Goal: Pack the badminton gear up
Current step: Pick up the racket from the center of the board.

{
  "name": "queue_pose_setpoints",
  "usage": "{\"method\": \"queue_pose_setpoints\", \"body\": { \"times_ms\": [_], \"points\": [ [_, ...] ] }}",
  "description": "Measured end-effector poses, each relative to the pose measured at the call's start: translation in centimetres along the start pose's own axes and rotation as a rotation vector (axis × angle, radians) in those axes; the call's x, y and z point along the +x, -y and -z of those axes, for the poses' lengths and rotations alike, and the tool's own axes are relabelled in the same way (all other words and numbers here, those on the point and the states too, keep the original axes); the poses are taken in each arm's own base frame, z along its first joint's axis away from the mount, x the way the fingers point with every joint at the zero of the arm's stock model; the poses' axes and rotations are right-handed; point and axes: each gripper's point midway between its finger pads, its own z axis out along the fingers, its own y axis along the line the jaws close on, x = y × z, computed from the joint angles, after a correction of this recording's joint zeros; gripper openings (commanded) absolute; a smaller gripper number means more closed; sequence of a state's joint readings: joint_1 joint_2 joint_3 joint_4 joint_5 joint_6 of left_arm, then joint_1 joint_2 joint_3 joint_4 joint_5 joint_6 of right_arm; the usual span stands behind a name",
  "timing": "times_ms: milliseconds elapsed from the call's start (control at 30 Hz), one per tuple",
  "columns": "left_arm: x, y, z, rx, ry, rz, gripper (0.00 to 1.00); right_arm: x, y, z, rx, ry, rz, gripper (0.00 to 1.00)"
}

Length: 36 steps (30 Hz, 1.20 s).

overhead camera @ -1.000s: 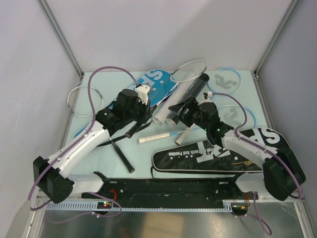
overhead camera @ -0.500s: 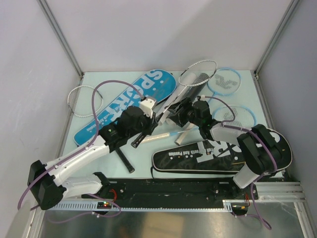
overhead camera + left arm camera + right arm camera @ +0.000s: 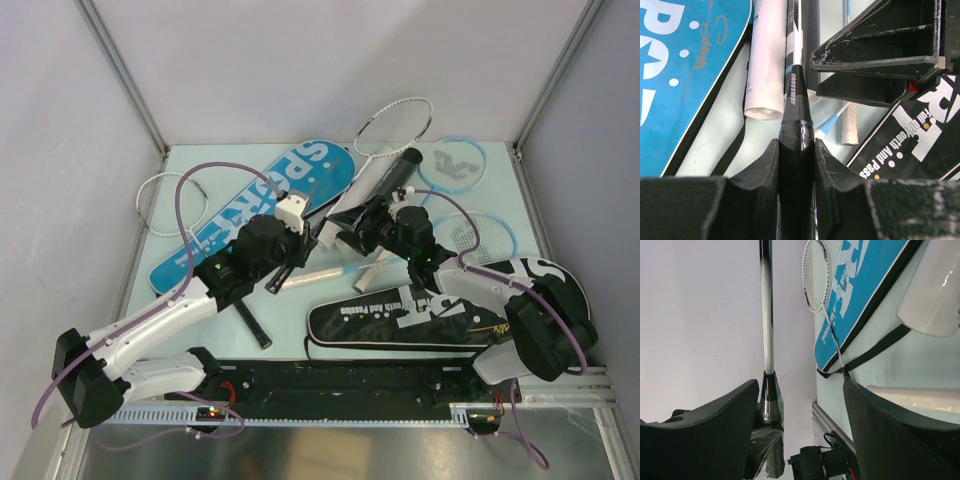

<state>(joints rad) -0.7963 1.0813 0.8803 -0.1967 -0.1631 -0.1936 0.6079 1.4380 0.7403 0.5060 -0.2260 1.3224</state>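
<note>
My left gripper (image 3: 295,255) (image 3: 796,160) is shut on the black handle cone of a thin white racket (image 3: 794,112), held off the table. Its shaft runs up to the head (image 3: 395,125). My right gripper (image 3: 363,232) (image 3: 800,425) stands open right beside that shaft (image 3: 766,315), with nothing between its fingers. Below lie a white tube (image 3: 343,207) (image 3: 765,65) and a black tube (image 3: 398,175). A blue SPORT cover (image 3: 255,210) (image 3: 860,285) lies at the back left. A black SPORT cover (image 3: 430,315) (image 3: 920,135) lies at the front right.
Another white racket (image 3: 165,205) lies at the far left. Two light-blue rackets (image 3: 452,163) (image 3: 480,235) lie at the back right. White-wrapped handles (image 3: 315,276) and a black handle (image 3: 250,320) rest mid-table. Metal frame posts and walls close in the table.
My left gripper has carried the racket forward and right, and its head now lies farther back. The right gripper has shifted left beside the shaft and its jaws have narrowed a little.
</note>
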Motion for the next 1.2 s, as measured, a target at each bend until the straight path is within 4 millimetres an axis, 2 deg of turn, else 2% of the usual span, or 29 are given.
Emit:
{"method": "queue_pose_setpoints", "body": {
  "times_ms": [300,433,533,667,767,833,933,1000,1067,1200],
  "points": [
    [-0.3,0.3,0.4,0.019,0.011,0.003,0.0,2.4,-1.0,-0.1,-0.03,-0.052,-0.049,0.71],
    [-0.4,0.9,0.8,0.06,0.018,0.002,0.0,2.8,-1.4,-1.0,-0.048,-0.079,-0.058,0.66],
    [0.2,1.1,1.3,0.081,0.023,0.002,0.0,2.8,-1.5,-1.5,-0.062,-0.094,-0.065,0.57],
    [0.9,1.3,1.5,0.101,0.013,0.001,0.02,2.6,-1.6,-1.6,-0.077,-0.101,-0.069,0.29],
    [1.3,1.3,1.5,0.106,0.008,0.0,0.14,2.4,-2.0,-1.5,-0.094,-0.098,-0.06,0.08],
    [1.3,1.4,1.6,0.112,0.01,-0.005,0.34,2.2,-2.1,-1.5,-0.099,-0.094,-0.055,0.02],
    [1.1,1.5,1.8,0.123,0.029,-0.013,0.72,2.1,-2.4,-1.3,-0.111,-0.095,-0.046,0.0],
    [0.7,1.7,2.3,0.139,0.05,-0.023,0.91,1.4,-2.4,-1.2,-0.109,-0.08,-0.036,0.0],
    [-0.1,2.0,3.3,0.166,0.089,-0.034,0.97,0.3,-2.4,-0.9,-0.101,-0.053,-0.028,0.0],
    [-1.7,2.4,5.7,0.216,0.177,-0.074,0.99,-2.4,-2.7,0.5,-0.09,-0.001,-0.015,0.0]
  ]
}}
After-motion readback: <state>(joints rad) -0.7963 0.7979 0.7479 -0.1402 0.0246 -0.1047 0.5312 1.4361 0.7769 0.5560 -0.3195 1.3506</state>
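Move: The left gripper already holds the racket by its black handle. The open right gripper waits about 5 cm ahead and 9 cm to the right, at much the same height. From the right gripper, the handle's upper end lies roughly 2 cm ahead, 3 cm left and 2 cm up. About 17 cm below the right gripper lie the white tube, 22 cm ahead and 3 right, the black tube, 22 ahead and 10 right, and the white grip, 2 back and 8 left. Hand the racket over: ease the left gripper back about 2.5 cm with its hold kept, while the right slides left and a little back, some 3 cm, to bring the handle's upper end between its fingers and pinch it shut. Then open the left wide and draw it back and up, tipping its fingers upward, as the right carries the racket about 4 cm right, slightly forward and up. ##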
